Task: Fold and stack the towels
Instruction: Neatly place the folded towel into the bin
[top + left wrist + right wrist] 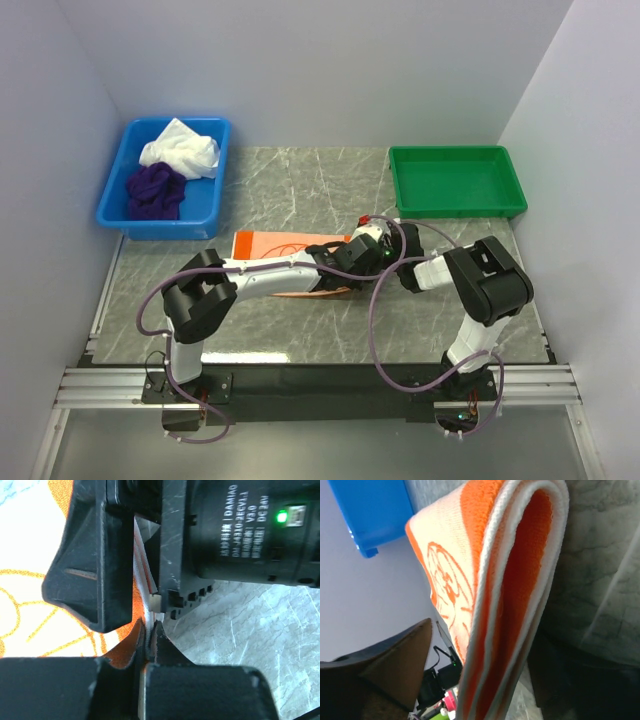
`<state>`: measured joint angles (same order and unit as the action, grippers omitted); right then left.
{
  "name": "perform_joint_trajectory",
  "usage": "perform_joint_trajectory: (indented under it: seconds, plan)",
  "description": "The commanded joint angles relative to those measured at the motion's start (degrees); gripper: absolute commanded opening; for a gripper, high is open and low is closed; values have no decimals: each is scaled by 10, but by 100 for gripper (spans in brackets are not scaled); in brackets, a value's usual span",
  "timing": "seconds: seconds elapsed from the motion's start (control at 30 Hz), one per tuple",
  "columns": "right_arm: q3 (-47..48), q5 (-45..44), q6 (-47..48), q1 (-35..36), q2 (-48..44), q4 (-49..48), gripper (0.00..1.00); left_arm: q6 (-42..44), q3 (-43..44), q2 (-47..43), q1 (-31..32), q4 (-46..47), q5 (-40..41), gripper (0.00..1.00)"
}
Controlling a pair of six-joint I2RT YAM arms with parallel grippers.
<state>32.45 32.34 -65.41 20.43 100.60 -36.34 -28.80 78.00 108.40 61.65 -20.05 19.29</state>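
Note:
The orange towel [275,245] with orange cartoon print lies folded on the marble table, and both grippers meet at its right end. My left gripper [148,625] is shut on the towel's white hem [145,582]. In the right wrist view the doubled orange towel [520,580] hangs between the fingers of my right gripper [490,645], which stands open astride it with a gap to the left finger [395,665]. The white towel [182,150] and the purple towel [155,190] lie crumpled in the blue bin [205,215].
A green tray [460,210] stands at the back right. The blue bin sits at the back left, against the wall. Grey walls close in the table on three sides. The right arm's wrist motor [250,530] is close over the left fingers.

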Motion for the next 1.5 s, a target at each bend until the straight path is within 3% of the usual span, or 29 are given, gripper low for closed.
perform_joint_trajectory:
  seconds: [0.0, 0.17, 0.2, 0.33, 0.43, 0.5, 0.6, 0.83, 1.0, 1.23, 1.47]
  plan:
    - [15, -10, 12, 7, 14, 27, 74, -12, 1, -6, 0, 25, -14, 1]
    - [30, -18, 32, 7, 6, 53, 30, -13, 11, 5, 0, 24, -21, 7]
    - [32, -19, 39, 6, 4, 57, 17, -13, 10, 5, 0, 23, -21, 19]
    - [44, -24, 63, 2, -2, 91, 2, -17, 6, -2, 0, 22, -23, 48]
    - [59, -27, 93, -11, -8, 128, 0, -23, -10, -25, 0, 27, -24, 71]
    - [79, -29, 126, -18, -9, 152, 0, -29, -18, -39, -2, 24, -26, 80]
    - [124, -35, 190, -35, -6, 220, 0, -39, -35, -85, -14, 14, -36, 85]
    - [270, -98, 331, -65, 27, 410, 0, -47, -141, -198, -95, 3, -79, 91]
    - [436, -155, 417, -79, 70, 540, 0, -37, -188, -295, -160, -43, -83, 99]
    - [709, -235, 534, -107, 149, 703, 0, 17, -133, -388, -259, -163, -24, 99]
    - [901, -303, 618, -154, 237, 793, 0, 63, -202, -439, -345, -75, -14, 99]
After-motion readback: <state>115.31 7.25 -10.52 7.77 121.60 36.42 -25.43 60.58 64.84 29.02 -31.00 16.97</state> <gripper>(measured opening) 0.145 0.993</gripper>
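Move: The folded towel's middle lies about 12 cm to the right hand's left, level with it and some 2 cm lower, its near edge between the open fingers. The green bin's middle is roughly 20 cm ahead and 25 cm right, the blue bin's about 20 cm ahead and 42 cm left. The left hand still grips that edge, with the towel's middle about 14 cm left, 2 cm ahead and 5 cm below. Right pinches the edge, carries the towel about 25 cm forward, right and up; left lets go, sweeps left. ##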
